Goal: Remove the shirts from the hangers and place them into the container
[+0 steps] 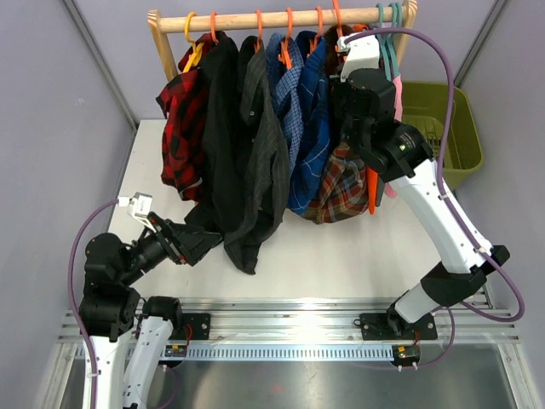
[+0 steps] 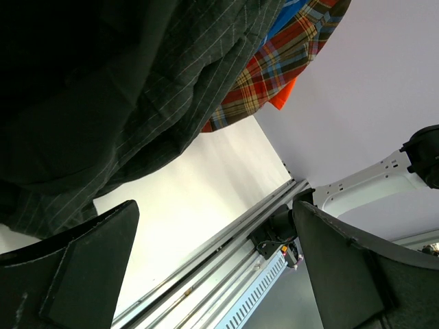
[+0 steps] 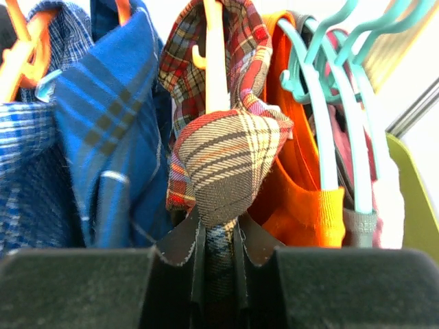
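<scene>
Several shirts hang on orange hangers (image 1: pixel 289 38) from a wooden rail. My right gripper (image 3: pixel 219 240) is shut on a fold of the brown-red-teal plaid shirt (image 3: pixel 230 157) just below its orange hanger (image 3: pixel 216 62); from above, this gripper (image 1: pixel 345 47) sits high at the rail. The plaid shirt (image 1: pixel 341 183) hangs beneath it. The olive-green container (image 1: pixel 443 128) stands at the right behind the rack. My left gripper (image 2: pixel 212 267) is open and empty, low near the hem of the grey pinstriped shirt (image 2: pixel 158 89). From above, the left gripper (image 1: pixel 209 243) lies just left of the dark shirts' lower ends.
A red-black plaid shirt (image 1: pixel 183 128), a black one (image 1: pixel 221 128), a light blue check (image 1: pixel 285 94) and a dark blue plaid (image 1: pixel 311 128) hang left of the plaid. An orange shirt (image 3: pixel 302 199) and teal hangers (image 3: pixel 322 89) hang to its right. The white table (image 1: pixel 341 256) lies below.
</scene>
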Tool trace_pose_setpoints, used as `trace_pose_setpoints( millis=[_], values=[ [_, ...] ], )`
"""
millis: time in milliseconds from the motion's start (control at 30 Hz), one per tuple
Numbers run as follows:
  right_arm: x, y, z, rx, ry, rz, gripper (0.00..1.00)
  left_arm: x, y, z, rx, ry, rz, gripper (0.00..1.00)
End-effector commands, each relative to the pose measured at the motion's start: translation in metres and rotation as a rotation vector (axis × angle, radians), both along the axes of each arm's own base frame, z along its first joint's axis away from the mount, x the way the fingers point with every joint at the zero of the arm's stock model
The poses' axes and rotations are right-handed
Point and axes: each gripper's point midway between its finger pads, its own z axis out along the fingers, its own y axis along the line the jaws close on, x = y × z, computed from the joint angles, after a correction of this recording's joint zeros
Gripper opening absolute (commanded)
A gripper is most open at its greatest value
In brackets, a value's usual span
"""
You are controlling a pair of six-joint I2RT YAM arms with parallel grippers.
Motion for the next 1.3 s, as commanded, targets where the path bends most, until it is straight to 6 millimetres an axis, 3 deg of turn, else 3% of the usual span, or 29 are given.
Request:
trace_pose_setpoints(
  millis=[0,200,333,433,533,667,767,967,1000,1100,1267],
  values=[
    [-0.045,-0.054,0.159,0.336,-0.528,-0.062,0.00,-0.004,-0.001,0.015,-0.003,-0.056,-0.010,0.99],
    [-0.043,-0.047,0.164,0.317,-0.568,-0.013,0.00,-0.004,-0.001,0.017,-0.005,-0.058,-0.013,0.99],
    [-0.057,-0.059,0.180,0.365,-0.606,-0.022,0.00,-0.005,-0.001,0.015,-0.001,-0.052,-0.010,0.99],
    [-0.056,-0.066,0.158,0.358,-0.498,-0.066,0.00,-0.005,0.000,0.016,0.000,-0.055,-0.008,0.99],
    [-0.065,-0.077,0.118,0.363,-0.354,-0.113,0.00,-0.005,-0.001,0.018,-0.003,-0.060,-0.011,0.99],
    [-0.104,-0.101,0.059,0.368,-0.163,-0.135,0.00,-0.006,-0.003,0.022,-0.012,-0.066,-0.026,0.99],
    [-0.129,-0.106,0.021,0.367,-0.035,-0.104,0.00,-0.006,-0.005,0.029,-0.028,-0.079,-0.042,0.99],
    [-0.178,-0.086,-0.045,0.390,0.219,0.100,0.00,-0.007,-0.012,0.056,-0.098,-0.134,-0.091,0.99],
    [-0.185,-0.073,-0.063,0.393,0.290,0.168,0.00,-0.007,-0.013,0.064,-0.107,-0.162,-0.102,0.99],
    [-0.212,-0.064,-0.084,0.418,0.378,0.268,0.00,-0.007,-0.016,0.083,-0.134,-0.185,-0.129,0.99],
    [-0.244,-0.057,-0.103,0.440,0.477,0.373,0.00,-0.014,-0.021,0.127,-0.214,-0.270,-0.183,0.99]
  ],
)
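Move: The plaid shirt on its orange hanger is already pinched in the right hand, the rod about 12 cm above and 4 cm ahead. The clear space it is taken to lies some 20 cm back, 8 cm right and 6 cm lower. From the right hand, the blue shirt hangs about 6 cm left and the orange shirt 6 cm right, both level with it and 10 cm lower. For the left hand, that space is roughly 36 cm right, 7 cm ahead and 10 cm up. The plaid shirt and its hanger go up about 3 cm in the right hand's kept pinch to clear the rod, pause, then are drawn quickly back some 20 cm and rightward, away from the rack, sinking towards the end. The right wrist rolls left side up and tips down a little. Late on, the left hand, still open and empty, rises about 8 cm. ##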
